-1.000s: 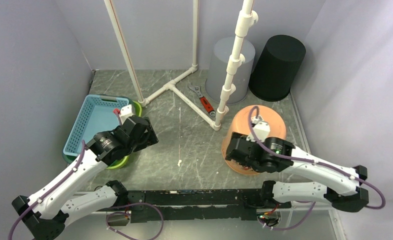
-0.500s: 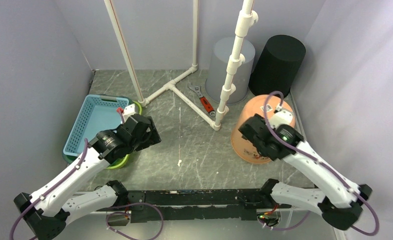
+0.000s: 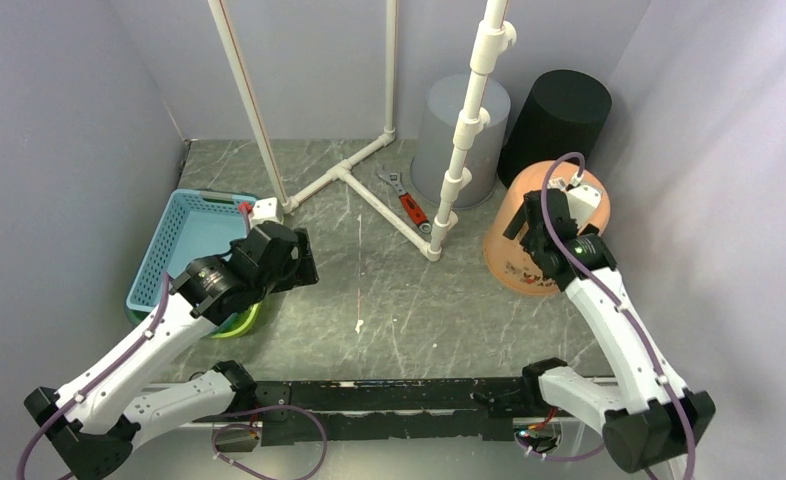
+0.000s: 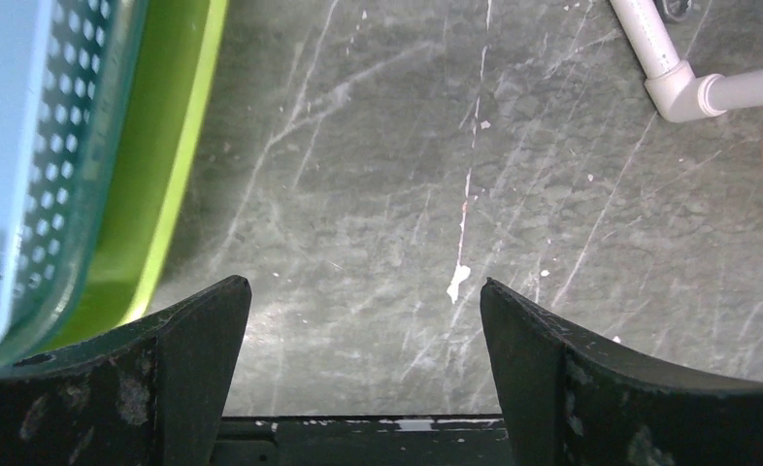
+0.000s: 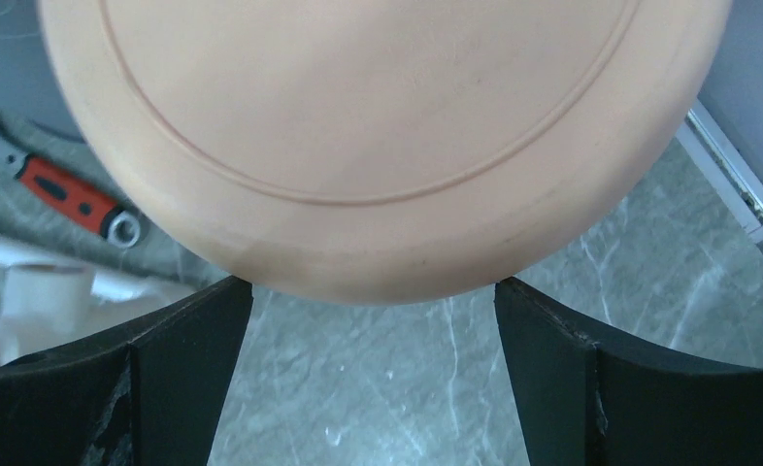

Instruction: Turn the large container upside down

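Note:
The large container [image 3: 509, 255] is an orange bucket at the right, close to the right wall, with its flat base turned up and toward the back. My right gripper [image 3: 541, 212] hangs over that base, jaws wide open and gripping nothing. In the right wrist view the ringed base [image 5: 378, 126] fills the upper frame, and its lower edge reaches down between the two fingertips [image 5: 224, 301]. My left gripper [image 3: 294, 262] is open over bare floor at the left, nothing between its fingers [image 4: 208, 311].
A grey bucket [image 3: 459, 125] and a black bucket [image 3: 559, 125] stand upside down at the back. A white pipe frame [image 3: 369, 195] and a red-handled wrench [image 3: 410, 207] lie mid-table. Beside the left gripper sit a blue basket [image 3: 184, 240] and a green bowl [image 3: 237, 323].
The orange container has shifted from the front right toward the back right wall, and my right arm has stretched out after it. The left arm has barely moved.

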`<action>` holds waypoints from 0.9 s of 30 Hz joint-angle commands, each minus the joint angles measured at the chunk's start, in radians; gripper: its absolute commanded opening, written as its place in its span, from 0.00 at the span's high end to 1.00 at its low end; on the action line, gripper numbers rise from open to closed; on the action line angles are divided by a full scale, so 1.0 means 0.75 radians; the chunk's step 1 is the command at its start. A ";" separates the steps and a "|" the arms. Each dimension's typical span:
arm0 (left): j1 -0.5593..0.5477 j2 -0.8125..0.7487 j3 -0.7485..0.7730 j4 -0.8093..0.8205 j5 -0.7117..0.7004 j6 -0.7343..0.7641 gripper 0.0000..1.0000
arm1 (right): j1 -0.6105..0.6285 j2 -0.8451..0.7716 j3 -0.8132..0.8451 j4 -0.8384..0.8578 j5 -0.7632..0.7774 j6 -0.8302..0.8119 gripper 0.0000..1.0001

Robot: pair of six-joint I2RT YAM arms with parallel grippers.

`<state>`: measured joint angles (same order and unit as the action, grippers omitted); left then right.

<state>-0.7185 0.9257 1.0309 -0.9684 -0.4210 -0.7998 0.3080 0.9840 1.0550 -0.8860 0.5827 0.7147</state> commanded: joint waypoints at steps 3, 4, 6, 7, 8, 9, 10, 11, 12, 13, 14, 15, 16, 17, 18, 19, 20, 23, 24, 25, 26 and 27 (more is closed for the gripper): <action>0.005 0.083 0.144 -0.003 -0.145 0.247 0.06 | -0.139 0.064 -0.100 0.280 -0.066 -0.083 0.00; 0.007 0.105 0.169 -0.017 -0.166 0.269 0.06 | -0.159 0.063 -0.105 0.288 -0.057 -0.076 0.00; 0.026 0.138 0.210 -0.028 -0.178 0.314 0.06 | -0.198 0.060 -0.100 0.302 -0.064 -0.085 0.00; 0.045 0.149 0.224 -0.021 -0.165 0.340 0.06 | -0.212 0.056 -0.101 0.319 -0.077 -0.100 0.00; 0.074 0.155 0.228 0.002 -0.135 0.368 0.06 | -0.227 0.052 -0.103 0.338 -0.087 -0.120 0.00; 0.115 0.159 0.227 0.028 -0.095 0.399 0.06 | -0.245 0.057 -0.102 0.353 -0.094 -0.133 0.00; 0.172 0.163 0.227 0.051 -0.044 0.418 0.06 | -0.264 0.065 -0.098 0.361 -0.104 -0.145 0.00; 0.231 0.170 0.225 0.073 0.002 0.432 0.06 | -0.291 0.078 -0.091 0.366 -0.121 -0.153 0.00; 0.286 0.178 0.224 0.089 0.045 0.449 0.06 | -0.310 0.098 -0.078 0.361 -0.149 -0.164 0.00; 0.334 0.188 0.226 0.103 0.077 0.461 0.06 | -0.325 0.117 -0.065 0.357 -0.165 -0.176 0.00; 0.372 0.202 0.233 0.111 0.103 0.473 0.06 | -0.334 0.138 -0.057 0.354 -0.168 -0.180 0.00; 0.406 0.219 0.247 0.114 0.125 0.483 0.06 | -0.347 0.157 -0.051 0.344 -0.162 -0.176 0.00; 0.434 0.241 0.264 0.105 0.141 0.490 0.06 | -0.362 0.173 -0.041 0.327 -0.163 -0.171 0.00; 0.470 0.271 0.282 0.094 0.172 0.497 0.06 | -0.372 0.185 -0.035 0.298 -0.151 -0.155 0.00; 0.499 0.290 0.301 0.080 0.197 0.500 0.06 | -0.382 0.187 -0.035 0.284 -0.131 -0.135 0.00; 0.525 0.307 0.315 0.070 0.211 0.500 0.06 | -0.396 0.183 -0.043 0.288 -0.133 -0.130 0.00; 0.548 0.322 0.322 0.060 0.224 0.495 0.06 | -0.405 0.171 -0.054 0.295 -0.155 -0.124 0.00; 0.628 0.355 0.330 0.045 0.282 0.493 0.06 | -0.457 0.112 -0.099 0.343 -0.230 -0.113 0.00; 0.654 0.364 0.335 0.028 0.299 0.491 0.06 | -0.465 0.097 -0.106 0.347 -0.266 -0.113 0.00; 0.677 0.373 0.346 0.005 0.303 0.487 0.06 | -0.470 0.082 -0.106 0.341 -0.308 -0.107 0.00; 0.698 0.378 0.352 -0.012 0.301 0.484 0.06 | -0.470 0.065 -0.109 0.337 -0.364 -0.098 0.00; 0.719 0.378 0.344 -0.013 0.306 0.490 0.06 | -0.470 0.043 -0.118 0.340 -0.437 -0.102 0.00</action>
<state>-0.2333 1.2064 1.2469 -0.9447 -0.2470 -0.4526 -0.0307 1.0836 0.9764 -0.6716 0.3985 0.6220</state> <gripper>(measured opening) 0.941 0.994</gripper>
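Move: The upturned orange container stands just ahead of the right hand, its middle about 7 cm forward, 5 cm to the right and some 9 cm below. The black container is roughly 18 cm beyond the orange one; the grey container stands about 24 cm ahead of the hand and 12 cm to its left, and the white pipe corner 6 cm ahead and 16 cm left. From the left hand the orange container lies some 52 cm right and 9 cm forward. The large orange container, already bottom up, is pushed farther along the table towards the right wall and the black container by the open right fingers at its near upper side; that hand goes about 6 cm right, 3 cm forward and 3 cm down, turning slightly clockwise. The empty left hand meanwhile travels some 8 cm forward and 8 cm left towards the stacked baskets, staying open. ##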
